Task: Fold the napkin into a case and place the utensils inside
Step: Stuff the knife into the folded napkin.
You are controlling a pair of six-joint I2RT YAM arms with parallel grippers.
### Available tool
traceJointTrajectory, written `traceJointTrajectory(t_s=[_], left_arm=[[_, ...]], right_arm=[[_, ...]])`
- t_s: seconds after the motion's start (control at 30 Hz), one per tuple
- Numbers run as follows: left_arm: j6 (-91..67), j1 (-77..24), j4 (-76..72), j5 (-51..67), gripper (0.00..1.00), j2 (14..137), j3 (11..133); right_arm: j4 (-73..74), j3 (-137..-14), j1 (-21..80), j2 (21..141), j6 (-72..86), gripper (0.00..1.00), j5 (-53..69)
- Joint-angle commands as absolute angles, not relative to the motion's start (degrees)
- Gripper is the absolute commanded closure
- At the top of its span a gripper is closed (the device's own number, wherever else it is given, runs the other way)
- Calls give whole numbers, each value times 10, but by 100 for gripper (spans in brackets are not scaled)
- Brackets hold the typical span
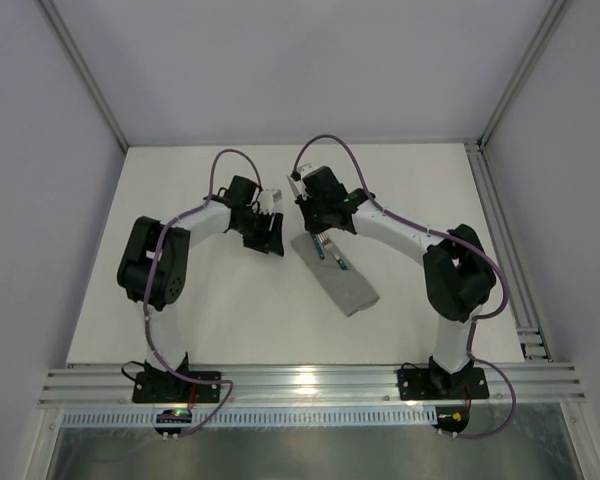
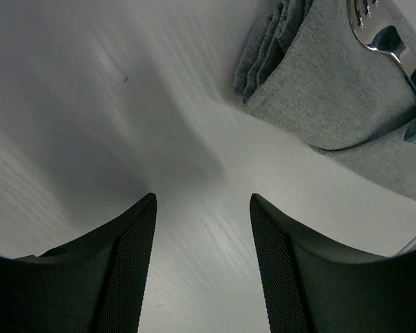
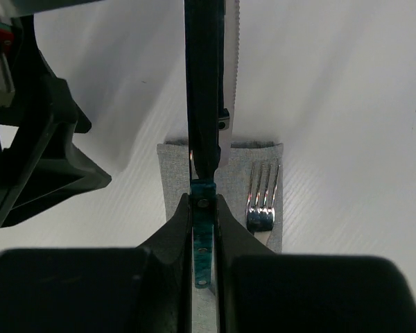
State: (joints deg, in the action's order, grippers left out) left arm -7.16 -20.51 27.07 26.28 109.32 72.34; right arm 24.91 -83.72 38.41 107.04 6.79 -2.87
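Observation:
The napkin lies folded as a narrow grey case (image 1: 342, 283) (image 3: 172, 173) (image 2: 333, 90) at the table's middle, running diagonally. On it rests the fork (image 1: 328, 248) (image 3: 262, 198) (image 2: 383, 40), its silver tines toward the case's far end. My right gripper (image 1: 315, 215) (image 3: 204, 198) hangs over the far end of the case, shut on the riveted teal handle of the knife (image 3: 211, 76), whose blade points up alongside the wrist. My left gripper (image 1: 267, 235) (image 2: 202, 198) stands open over bare table just left of the case, with nothing between its fingers.
The white table (image 1: 200, 300) is bounded by an aluminium rail (image 1: 510, 260) on the right and another along the near edge. Grey walls close the back and sides. In the right wrist view, the left arm's black body (image 3: 35, 159) shows close at the left.

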Motion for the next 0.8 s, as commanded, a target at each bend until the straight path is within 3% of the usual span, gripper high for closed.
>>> traceJointTrajectory(t_s=[0.0, 0.3, 0.77], left_arm=[[-98, -194, 193, 286, 41, 1114, 766], [-121, -202, 172, 337, 40, 1172, 802], [-120, -215, 148, 392, 41, 1163, 785]], right_arm=[[207, -833, 387, 1068, 51, 97, -48], [204, -841, 388, 1108, 68, 97, -54], [185, -790, 388, 1100, 91, 97, -45]])
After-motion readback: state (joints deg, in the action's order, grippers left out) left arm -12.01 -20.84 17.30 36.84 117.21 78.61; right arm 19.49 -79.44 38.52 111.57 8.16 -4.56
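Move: Below and behind the right hand, which holds the knife, lies the folded napkin, its middle some 7 cm back, 4 cm to the right and 10 cm down. The fork on the napkin is about 3 cm back and 4 cm right of that hand. From the empty left hand, the left corner of the napkin's far end lies roughly 4 cm ahead, 5 cm right and 3 cm below; the fork is about 13 cm right of the left hand, 1 cm back. Lowering the knife about 5 cm almost straight down, its handle end leading onto the napkin beside the fork, the right hand keeps its pinch on the handle and hardly turns. The left hand, low and half open, goes first some 4 cm forward while easing right, then on rightward about 5 cm in all to the napkin's far left corner, fingers tilting about 10 degrees farther out to the right. ##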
